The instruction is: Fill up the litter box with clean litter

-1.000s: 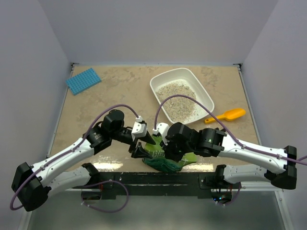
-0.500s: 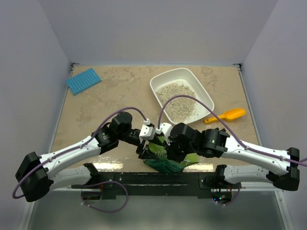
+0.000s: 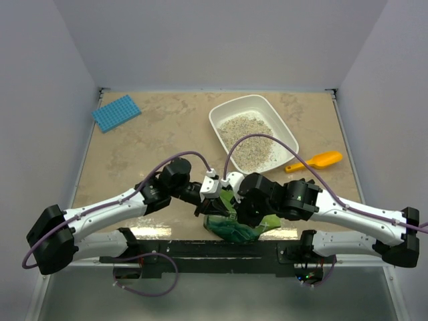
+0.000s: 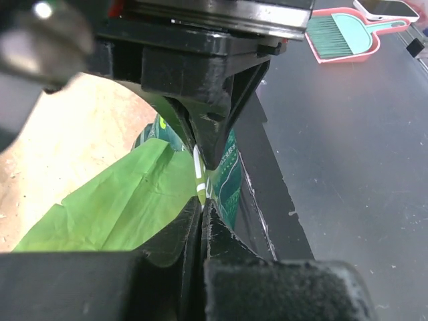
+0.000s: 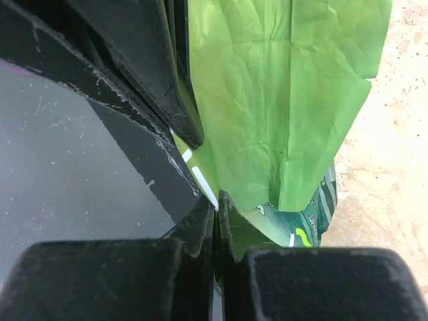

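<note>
The white litter box point(image 3: 283, 123) stands at the back right of the table with clean litter point(image 3: 247, 142) spread over its floor. A green pouch bag point(image 3: 235, 228) stands at the table's near edge between both arms. My left gripper point(image 3: 212, 202) is shut on the bag's top edge from the left. In the left wrist view the left gripper point(image 4: 202, 200) pinches the thin green film point(image 4: 120, 214). My right gripper point(image 3: 232, 200) is shut on the same top edge. The right wrist view shows the right gripper point(image 5: 216, 200) pressed together on the bag point(image 5: 281, 100).
An orange-yellow scoop point(image 3: 314, 161) lies right of the litter box. A blue gridded mat point(image 3: 116, 112) lies at the back left corner. The black front rail point(image 3: 214, 247) runs just below the bag. Walls close in the table's left, right and back.
My left arm has moved right to the bag, and its gripper has gone from open to shut on the bag's top edge. The right gripper has kept its hold.
</note>
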### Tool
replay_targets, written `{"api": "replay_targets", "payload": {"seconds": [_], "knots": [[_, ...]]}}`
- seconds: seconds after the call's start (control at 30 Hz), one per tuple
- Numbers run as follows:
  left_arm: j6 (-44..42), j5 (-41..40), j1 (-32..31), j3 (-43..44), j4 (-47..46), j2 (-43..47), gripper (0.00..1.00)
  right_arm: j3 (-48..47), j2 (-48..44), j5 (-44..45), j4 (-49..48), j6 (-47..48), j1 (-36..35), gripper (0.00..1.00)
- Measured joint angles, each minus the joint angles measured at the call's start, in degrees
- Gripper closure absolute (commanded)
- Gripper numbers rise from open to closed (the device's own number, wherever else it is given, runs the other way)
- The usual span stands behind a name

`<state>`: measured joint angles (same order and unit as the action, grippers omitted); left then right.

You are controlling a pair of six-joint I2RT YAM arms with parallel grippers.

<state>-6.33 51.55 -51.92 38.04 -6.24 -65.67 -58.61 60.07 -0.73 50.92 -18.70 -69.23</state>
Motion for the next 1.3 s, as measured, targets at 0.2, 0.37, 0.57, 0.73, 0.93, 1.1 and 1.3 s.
{"api": "replay_targets", "payload": {"seconds": [0.2, 0.37, 0.57, 0.73, 0.93, 1.1, 1.3], "knots": [[-1.31, -3.39, -0.61, 0.22, 4.76, 2.86, 1.00, -0.20, 0.31, -0.55, -2.38, 0.46, -0.24, 0.71], [-2.32, -5.07, 2.45, -0.31, 10.40, 7.63, 1.00, -0.85, 0.70, -0.76, -4.76, 1.49, -0.50, 0.72], [-3.45, -4.96, 7.80, -0.48, 17.40, 12.66, 1.00, -1.68, 2.84, -0.76, -7.69, 2.97, -0.50, 0.76], [-3.98, -5.09, 9.29, -1.11, 19.45, 14.82, 1.00, -1.68, 4.00, -0.92, -8.90, 3.50, -0.50, 0.76], [-4.83, -6.03, 9.70, -2.34, 21.27, 18.47, 1.00, -1.29, 5.90, -0.33, -8.81, 3.37, -0.50, 0.71], [-5.49, -8.07, 9.81, -2.43, 23.98, 21.51, 1.00, -0.90, 7.06, -0.02, -8.04, 2.67, -0.50, 0.70], [-5.51, -9.49, 9.86, -3.19, 24.48, 23.52, 1.00, -0.48, 6.16, 0.44, -7.30, 0.42, -0.50, 0.78]]}}
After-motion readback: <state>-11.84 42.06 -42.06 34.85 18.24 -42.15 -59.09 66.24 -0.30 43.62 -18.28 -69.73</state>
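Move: Both my hands already pinch the rolled rim of the litter bag, fingertips almost meeting. The bag's middle lies below: from my left hand about 3 cm back, level sideways and 11 cm down; from my right hand some 3 cm back, 1 cm left and 10 cm down. From the right hand, the litter box is roughly 30 cm ahead and 6 cm right, and the orange scoop some 22 cm ahead and 26 cm right, both about 14 cm lower. Keeping the bag's rim pinched, my left hand draws it about 8 cm to the left, away from my right hand, turning some 15 degrees counter-clockwise. My right fingers let go of their pinch and open about a quarter; that hand follows some 4 cm left with a small rise, then sinks about 2.5 cm, leaving the rim strip between its loose fingers. ##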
